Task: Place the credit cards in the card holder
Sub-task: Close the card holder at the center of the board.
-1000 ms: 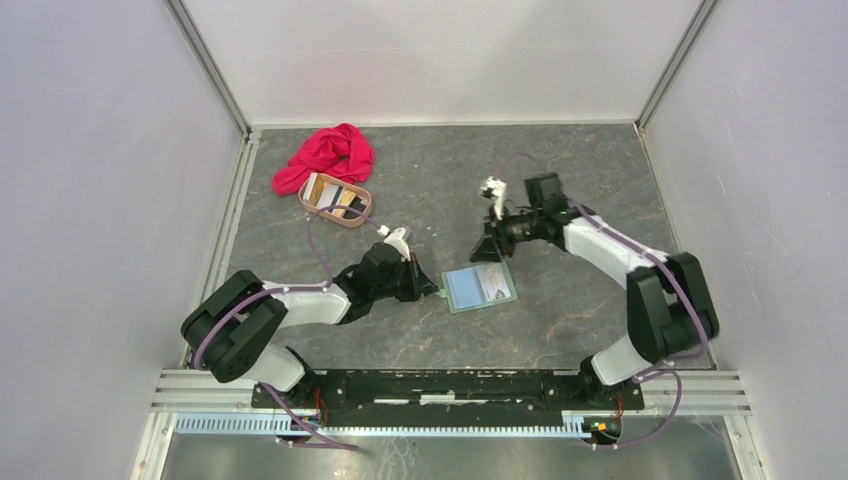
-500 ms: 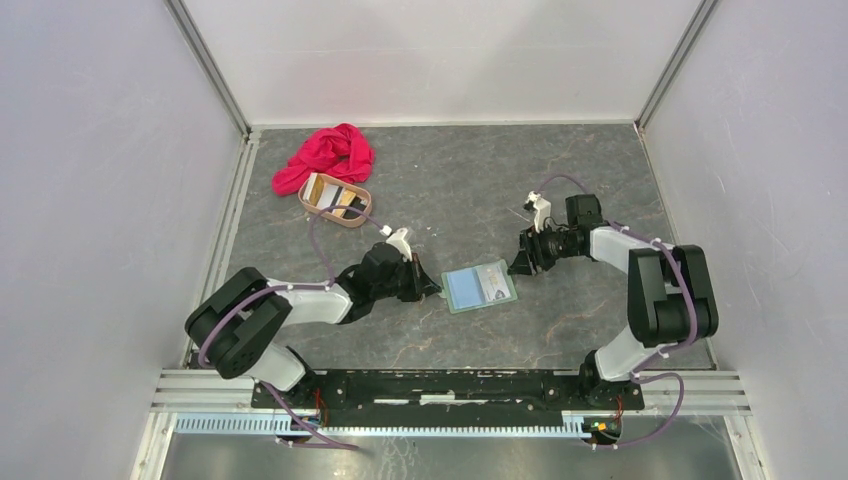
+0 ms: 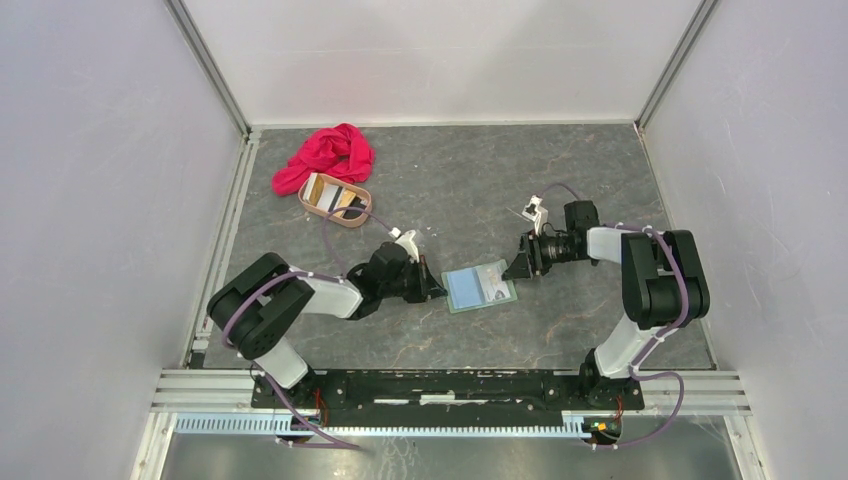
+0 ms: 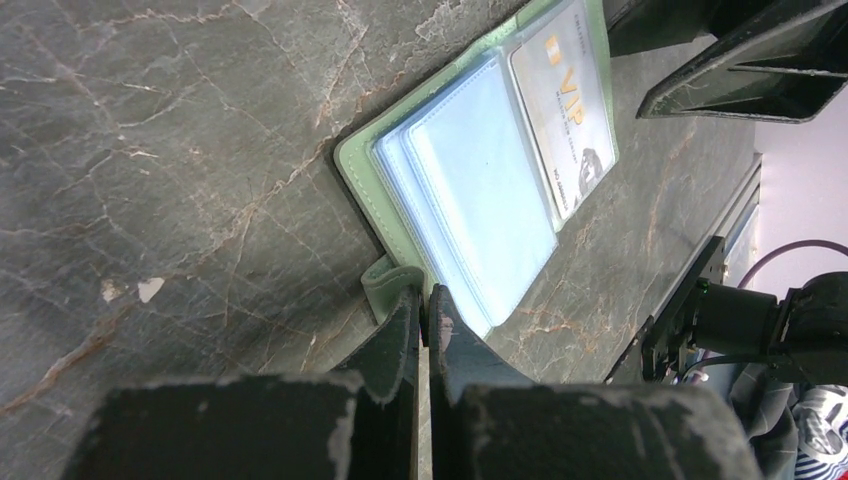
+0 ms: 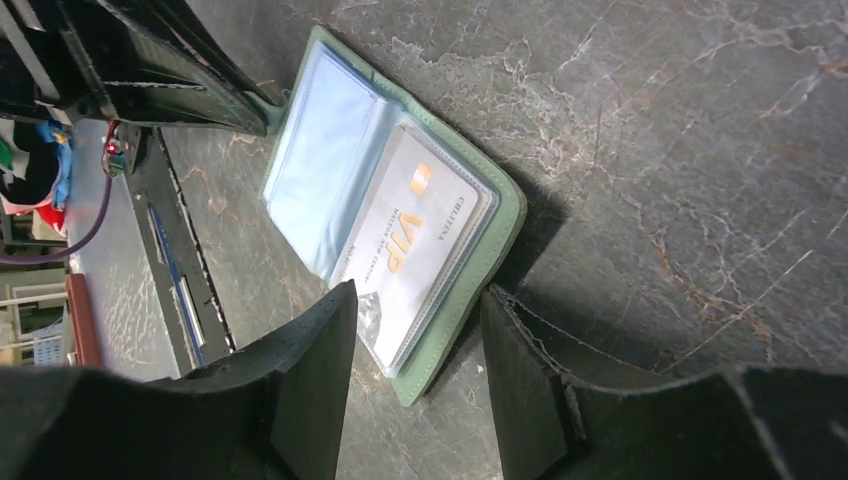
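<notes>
The sage-green card holder (image 3: 480, 287) lies open on the table, pale sleeves up (image 4: 480, 190) (image 5: 330, 170). A silvery-white credit card (image 5: 415, 245) marked VIP sits in its right-hand sleeve (image 4: 565, 110). My left gripper (image 3: 437, 292) is shut, low at the holder's left edge, pinching it by the curled strap tab (image 4: 392, 283). My right gripper (image 3: 520, 268) stands open at the holder's right edge, its fingers astride the near corner (image 5: 418, 300) with nothing gripped. More credit cards (image 3: 335, 200), orange-gold and dark, lie in the tray.
A pinkish-tan oval tray (image 3: 362, 192) stands at the back left, with a crumpled red cloth (image 3: 325, 155) just behind it. White walls close in the table on three sides. The arm bases and a metal rail run along the near edge.
My right gripper drew back rightward from the holder's far edge to its right edge and opened wider. The left arm's elbow swung inward while its tips stayed at the holder's left edge.
</notes>
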Controlling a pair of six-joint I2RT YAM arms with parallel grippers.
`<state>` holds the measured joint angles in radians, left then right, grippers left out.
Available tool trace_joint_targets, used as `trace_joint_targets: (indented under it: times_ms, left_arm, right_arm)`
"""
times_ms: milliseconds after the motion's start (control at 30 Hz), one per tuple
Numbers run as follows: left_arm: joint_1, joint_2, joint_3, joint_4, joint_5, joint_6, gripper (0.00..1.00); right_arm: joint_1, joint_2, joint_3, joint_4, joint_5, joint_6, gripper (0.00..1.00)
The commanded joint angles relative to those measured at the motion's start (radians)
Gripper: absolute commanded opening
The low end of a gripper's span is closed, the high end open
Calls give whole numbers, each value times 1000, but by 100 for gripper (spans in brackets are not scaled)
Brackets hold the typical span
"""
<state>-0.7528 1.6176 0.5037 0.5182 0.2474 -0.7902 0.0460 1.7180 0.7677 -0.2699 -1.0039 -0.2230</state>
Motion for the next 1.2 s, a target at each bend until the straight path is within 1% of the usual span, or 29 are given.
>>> trace_joint_targets:
  times_ms: [0,167,300,367,467,600,667,767,900,1067,1167]
  left_arm:
    - [2,43,26,-3,13,-15,2]
    - [1,86,45,2,25,-16,2]
    - [1,107,57,4,29,-17,2]
    - [1,111,61,5,30,-17,2]
    - [1,109,59,13,30,-22,2]
    - [1,75,53,30,29,-35,2]
    - [1,53,53,36,36,-39,2]
    - [1,38,59,51,55,-50,2]
    - [1,39,55,98,71,-84,2]
    - [2,64,52,181,82,-126,2]
    - [3,75,43,243,81,-152,2]
  right_arm:
    - [4,-5,-11,44,-109,34,54]
    - [8,-49,-47,142,-250,111,53]
    - [16,-96,-59,161,-230,126,52]
    - [23,-116,-62,152,-171,119,44]
    - [29,-152,-59,135,-103,116,26]
    - [41,-200,-52,105,15,113,13]
    - [52,-215,-35,82,45,107,9]
    - [80,-234,15,26,118,88,7]
    - [133,-248,98,-53,314,43,4]
    - [167,-223,178,-123,451,2,3]
    - [199,-236,201,-128,532,-21,3]
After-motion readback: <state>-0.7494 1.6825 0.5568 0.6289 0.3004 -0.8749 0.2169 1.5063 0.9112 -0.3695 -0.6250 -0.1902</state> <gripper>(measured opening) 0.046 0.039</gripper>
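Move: My left hand already pinches the tab at the card holder's left end; the holder's middle is about 7 cm to its right, 1 cm ahead and slightly lower. From my open right hand that middle is some 5 cm left, 3 cm back and 1 cm below, the VIP card about 3 cm left and 2 cm back, the blue pocket 8 cm left and 3 cm back. The tray lies about 17 cm ahead of my left hand and 20 cm left. My right hand rises about 4 cm at the holder's right-hand cover, easing 2 cm left, and its fingers shut on that cover's edge; still pinching, it then swings some 4 cm forward and a little higher, fingertips tipping down. My left hand keeps hold of the tab, slipping about 2.5 cm right and lifting slightly near the end. ##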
